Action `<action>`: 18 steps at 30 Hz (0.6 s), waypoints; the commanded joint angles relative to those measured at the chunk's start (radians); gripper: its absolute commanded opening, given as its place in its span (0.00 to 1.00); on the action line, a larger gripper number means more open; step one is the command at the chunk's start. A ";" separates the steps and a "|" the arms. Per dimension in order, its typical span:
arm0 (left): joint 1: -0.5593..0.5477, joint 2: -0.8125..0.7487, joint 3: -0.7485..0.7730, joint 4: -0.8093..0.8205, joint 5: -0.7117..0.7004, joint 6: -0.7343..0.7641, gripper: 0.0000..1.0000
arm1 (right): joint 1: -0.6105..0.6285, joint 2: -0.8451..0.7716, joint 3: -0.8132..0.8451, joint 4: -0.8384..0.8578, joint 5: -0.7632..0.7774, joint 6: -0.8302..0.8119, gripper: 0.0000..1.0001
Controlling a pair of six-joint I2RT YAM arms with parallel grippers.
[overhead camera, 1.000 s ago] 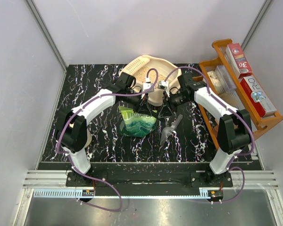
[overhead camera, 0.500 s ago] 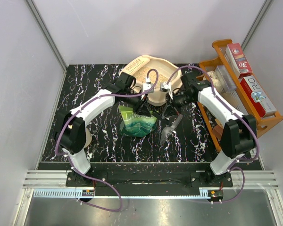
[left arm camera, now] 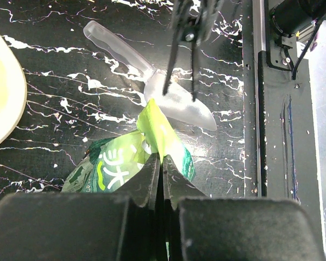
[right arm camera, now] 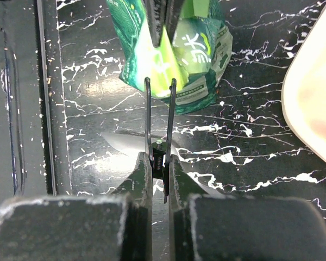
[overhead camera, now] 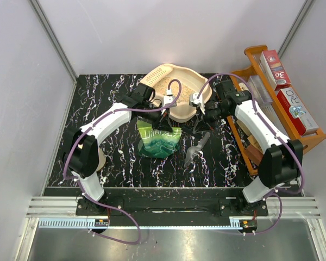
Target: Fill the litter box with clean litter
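Observation:
The cream litter box (overhead camera: 194,111) stands at the back centre with pale clean litter (overhead camera: 171,84) in it; its rim also shows as litter box (left arm camera: 8,92) and litter box (right arm camera: 315,103). In front of it stands a green printed bag (overhead camera: 160,142). My left gripper (left arm camera: 162,163) is shut on the upper edge of the bag (left arm camera: 119,168). My right gripper (right arm camera: 160,163) is shut on a black spring clip (right arm camera: 158,114), whose two thin arms point at the bag (right arm camera: 174,60). From above, the right gripper (overhead camera: 200,125) hangs just right of the bag.
A clear plastic scoop (overhead camera: 194,149) lies on the black marbled table right of the bag, under the clip. An orange wooden rack (overhead camera: 271,103) with boxes fills the right side. A cream tape roll (overhead camera: 100,159) sits behind the left arm.
The right gripper has closed on the black clip and drawn it slightly right, away from the bag top. The left gripper has closed on the bag's upper edge.

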 commanded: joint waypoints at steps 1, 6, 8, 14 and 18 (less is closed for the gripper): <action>-0.002 -0.026 0.005 0.009 0.029 0.004 0.00 | 0.010 0.046 0.046 0.055 0.032 -0.015 0.00; -0.002 -0.031 -0.001 0.009 0.029 0.004 0.00 | 0.021 0.077 0.065 0.062 0.035 -0.032 0.00; -0.002 -0.031 -0.001 0.012 0.029 -0.002 0.00 | 0.026 0.089 0.071 0.063 0.034 -0.032 0.00; -0.002 -0.034 0.002 0.020 0.004 -0.009 0.23 | 0.071 0.103 0.089 0.051 0.058 -0.077 0.00; 0.007 -0.061 -0.003 -0.012 -0.033 0.024 0.30 | 0.107 0.112 0.117 0.020 0.092 -0.129 0.00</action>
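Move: The litter bag's gathered top, pinched in the left fingers, sits about 7 cm left of the right hand, 2 cm ahead and 4 cm below. From the left hand it is level fore and aft, about 2 cm right and 1 cm down. The scoop lies on the table under the right hand, some 17 cm below and 2 cm back; the litter box's middle is about 19 cm ahead of the right hand, 6 cm left and 13 cm down. Keep the black clip squeezed in the right gripper and carry its spread prongs to the bag's gathered top: go forward and down about 2 cm each, then slide left some 2 cm so the prongs straddle the fold. Hold the left hand in place and, only as the clip arrives, part its fingers slightly to loosen their pinch. ##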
